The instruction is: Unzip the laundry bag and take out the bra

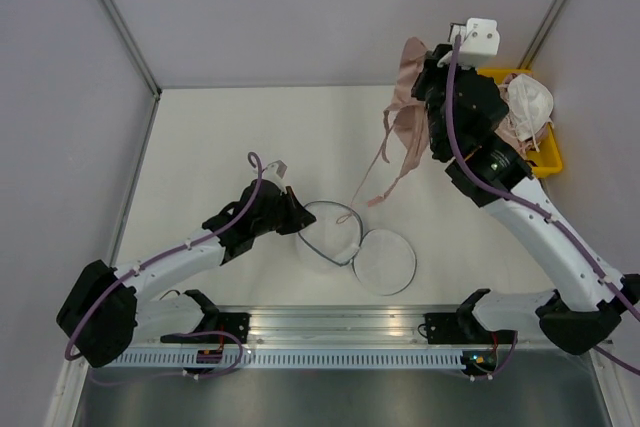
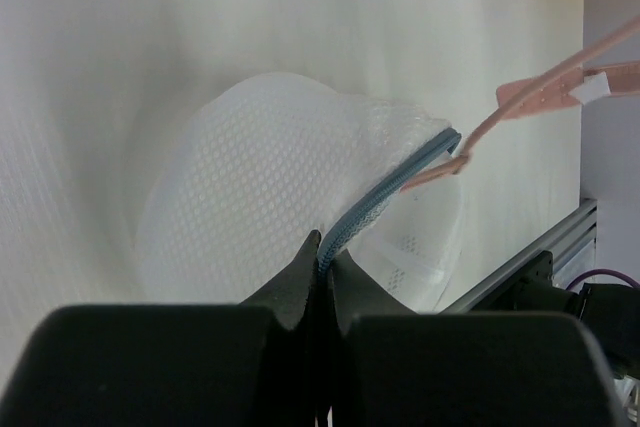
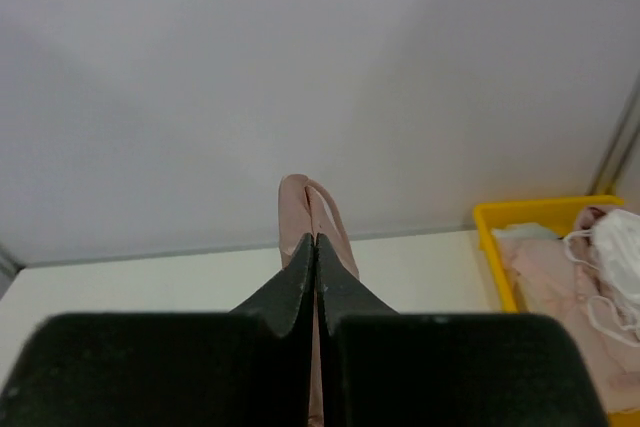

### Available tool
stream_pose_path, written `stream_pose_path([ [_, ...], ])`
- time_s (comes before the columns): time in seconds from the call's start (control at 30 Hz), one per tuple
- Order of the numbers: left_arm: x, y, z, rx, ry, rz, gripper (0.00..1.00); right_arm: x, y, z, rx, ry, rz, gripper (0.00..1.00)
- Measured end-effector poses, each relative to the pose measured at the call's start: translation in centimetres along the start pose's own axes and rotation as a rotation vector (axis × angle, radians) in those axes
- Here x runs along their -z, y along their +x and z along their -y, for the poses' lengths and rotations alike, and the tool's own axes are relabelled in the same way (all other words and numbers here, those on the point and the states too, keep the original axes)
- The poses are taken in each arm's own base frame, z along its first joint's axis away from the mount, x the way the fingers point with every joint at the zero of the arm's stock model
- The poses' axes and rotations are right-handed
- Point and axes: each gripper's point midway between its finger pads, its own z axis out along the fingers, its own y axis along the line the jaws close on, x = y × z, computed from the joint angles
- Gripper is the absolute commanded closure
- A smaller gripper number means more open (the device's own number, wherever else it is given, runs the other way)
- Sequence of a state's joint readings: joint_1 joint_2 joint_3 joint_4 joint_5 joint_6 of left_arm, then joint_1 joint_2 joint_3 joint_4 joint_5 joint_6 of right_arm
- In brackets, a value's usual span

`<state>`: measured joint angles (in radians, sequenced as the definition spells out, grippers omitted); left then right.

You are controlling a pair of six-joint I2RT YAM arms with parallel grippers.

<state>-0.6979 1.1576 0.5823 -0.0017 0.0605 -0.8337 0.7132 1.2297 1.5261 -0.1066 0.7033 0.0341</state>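
The white mesh laundry bag [image 1: 358,245] lies open on the table, its two round halves spread apart with the dark zipper line along the rim. My left gripper [image 1: 296,215] is shut on the bag's zipper edge [image 2: 385,197] at its left side. My right gripper [image 1: 425,77] is raised high at the back right and shut on the rose-pink bra [image 1: 408,122], which hangs below it with its straps trailing down toward the bag. In the right wrist view the bra's fabric [image 3: 300,207] sticks up between the closed fingers. A bra strap end [image 2: 545,92] shows in the left wrist view.
A yellow bin [image 1: 548,152] at the back right holds a white cupped item with thin straps [image 1: 527,107] and pale pink garments [image 3: 545,267]. Grey walls enclose the table at the back and sides. An aluminium rail [image 1: 340,327] runs along the near edge.
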Motion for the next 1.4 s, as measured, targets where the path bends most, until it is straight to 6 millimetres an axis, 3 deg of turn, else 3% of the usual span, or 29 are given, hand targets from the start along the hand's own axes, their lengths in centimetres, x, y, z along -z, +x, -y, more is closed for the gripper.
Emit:
stream_pose_path([
  [0.17,0.4,-0.2,0.4,-0.001,0.013,0.007,0.98,-4.5,-0.3,5.0,0.067,0.189,0.005,1.00],
  [0.37,1.2,-0.2,1.0,-0.002,0.042,0.002,0.98,-9.5,-3.1,11.4,0.101,0.393,0.061,1.00],
  [0.53,2.4,-0.4,1.5,-0.004,0.060,0.011,0.98,-11.7,-5.6,15.6,0.135,0.529,0.131,1.00],
  [0.73,4.0,-0.2,1.7,-0.004,0.067,0.004,0.98,-14.2,-6.1,21.3,0.172,0.679,0.181,1.00],
  [0.93,4.8,0.2,1.3,-0.002,0.044,-0.019,0.98,-15.8,-4.7,28.6,0.173,0.820,0.187,1.00],
  [1.13,4.8,0.7,0.9,0.001,0.024,-0.042,0.98,-17.7,-0.1,35.0,0.128,0.899,0.142,1.00],
  [1.23,4.6,1.0,0.5,0.003,0.009,-0.055,0.98,-18.9,3.4,36.9,0.121,0.911,0.085,0.99],
  [1.4,4.4,1.2,0.3,0.005,0.001,-0.063,0.98,-20.8,8.5,37.5,0.128,0.887,-0.008,1.00],
])
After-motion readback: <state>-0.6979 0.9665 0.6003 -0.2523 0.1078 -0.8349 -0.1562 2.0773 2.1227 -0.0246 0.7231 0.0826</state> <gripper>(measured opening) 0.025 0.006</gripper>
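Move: The right hand holds the bra, which hangs below it. The yellow bin it is bound for lies roughly 26 cm ahead, 31 cm right and 44 cm below; the white pouch in the bin is about 31 cm ahead and 37 cm right. The left hand grips the laundry bag's rim, the bag's middle some 8 cm right, 2 cm ahead and 6 cm below, with the flipped lid about 22 cm right and 4 cm back. Still pinching the bra, the right hand carries it from the bag side towards the yellow bin, sweeping about 36 cm right and 23 cm forward while turning some 50 degrees clockwise; it rises about 5 cm, then sinks to 11 cm below its start. The left hand keeps its pinch on the rim and draws the bag some 4 cm back and a little left, lifting slightly. ##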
